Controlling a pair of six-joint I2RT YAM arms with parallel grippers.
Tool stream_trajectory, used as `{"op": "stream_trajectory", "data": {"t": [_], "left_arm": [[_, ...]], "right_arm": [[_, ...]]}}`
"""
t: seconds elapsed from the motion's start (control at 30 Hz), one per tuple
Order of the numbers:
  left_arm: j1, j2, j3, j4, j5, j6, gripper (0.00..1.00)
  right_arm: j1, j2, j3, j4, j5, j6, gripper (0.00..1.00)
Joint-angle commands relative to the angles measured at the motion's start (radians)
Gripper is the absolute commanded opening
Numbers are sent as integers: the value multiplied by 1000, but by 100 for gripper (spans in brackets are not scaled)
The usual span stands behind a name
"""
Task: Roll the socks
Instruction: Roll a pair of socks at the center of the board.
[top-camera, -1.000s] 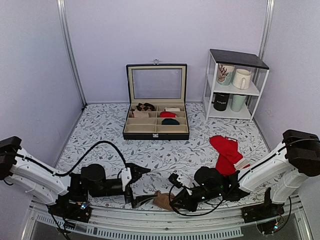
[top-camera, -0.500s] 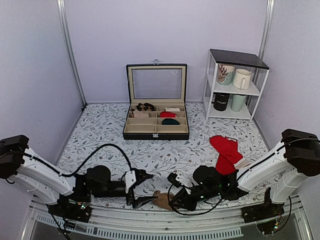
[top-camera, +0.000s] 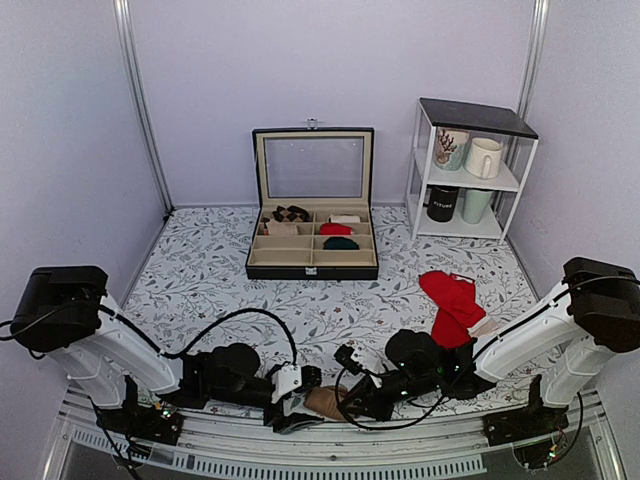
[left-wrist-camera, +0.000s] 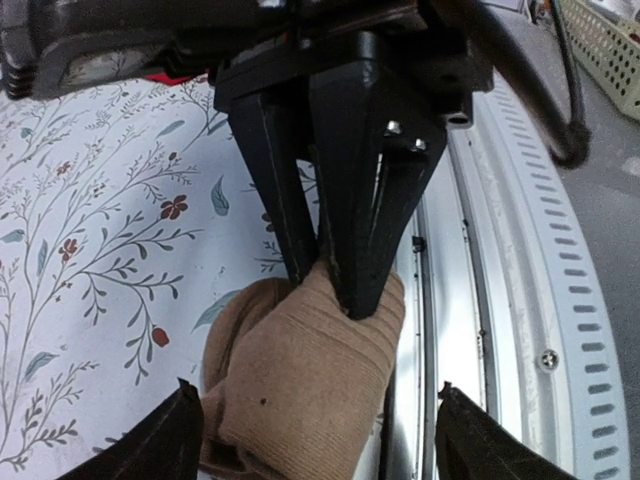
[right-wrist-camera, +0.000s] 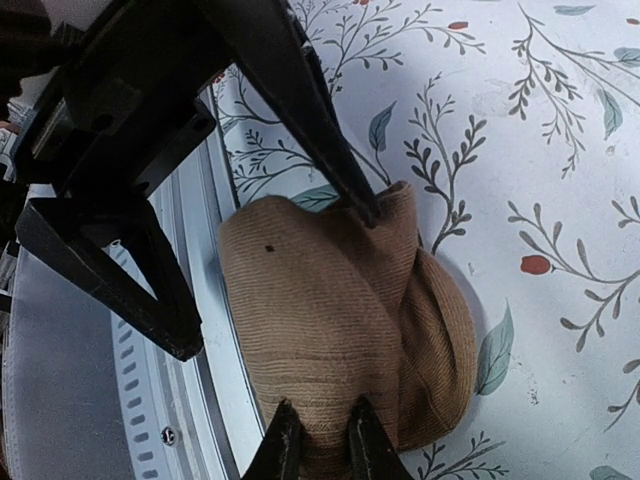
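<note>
The socks (top-camera: 322, 402) are a small tan ribbed roll at the table's near edge, partly over the metal rail. My right gripper (top-camera: 350, 408) is shut on a fold at the roll's right end; in the right wrist view its gripper (right-wrist-camera: 322, 440) pinches the socks (right-wrist-camera: 320, 320). My left gripper (top-camera: 298, 395) stands open at the roll's left end. In the left wrist view this gripper (left-wrist-camera: 320, 435) straddles the socks (left-wrist-camera: 300, 390), one finger on each side. One left finger's tip is over the table beside the roll; the other hangs over the rail, apart from it.
An open compartment box (top-camera: 312, 262) with several small rolls sits at the back centre. Red socks (top-camera: 452, 305) lie to the right. A white shelf (top-camera: 468, 170) with mugs stands at the back right. The metal rail (left-wrist-camera: 500, 300) runs along the near edge.
My left arm has come down until its jaws straddle the tan roll, and they have narrowed a little. The right gripper has kept its hold and place.
</note>
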Motion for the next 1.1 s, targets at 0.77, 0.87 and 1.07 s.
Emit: {"op": "stream_trajectory", "data": {"t": [0.77, 0.87, 1.07], "left_arm": [[-19, 54, 9, -7, 23, -78, 27], [-19, 54, 0, 1, 22, -95, 0], [-21, 82, 11, -36, 5, -142, 0]], "right_arm": [[-27, 98, 13, -293, 5, -4, 14], [-30, 115, 32, -315, -13, -10, 14], [-45, 144, 84, -380, -41, -32, 14]]}}
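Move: Just right of the left hand's open fingers lies the brown sock roll, its middle about 3 cm right of that hand, level with it fore and aft and roughly 2 cm below. The right hand already pinches the roll, whose middle is some 3 cm to its left and 1 cm below. From the left hand, the red socks lie about 24 cm ahead and 33 cm right; the sock box stands some 42 cm ahead and 2 cm left. Closing on the sock roll's left end, the left hand first lifts and eases right about 1 cm each, then sinks some 2 cm while its fingers go from wide to nearly shut and pinch the brown fabric, tipping about 5 degrees. The right hand keeps its pinch, barely moving until it creeps just under 1 cm left, towards the left hand. ##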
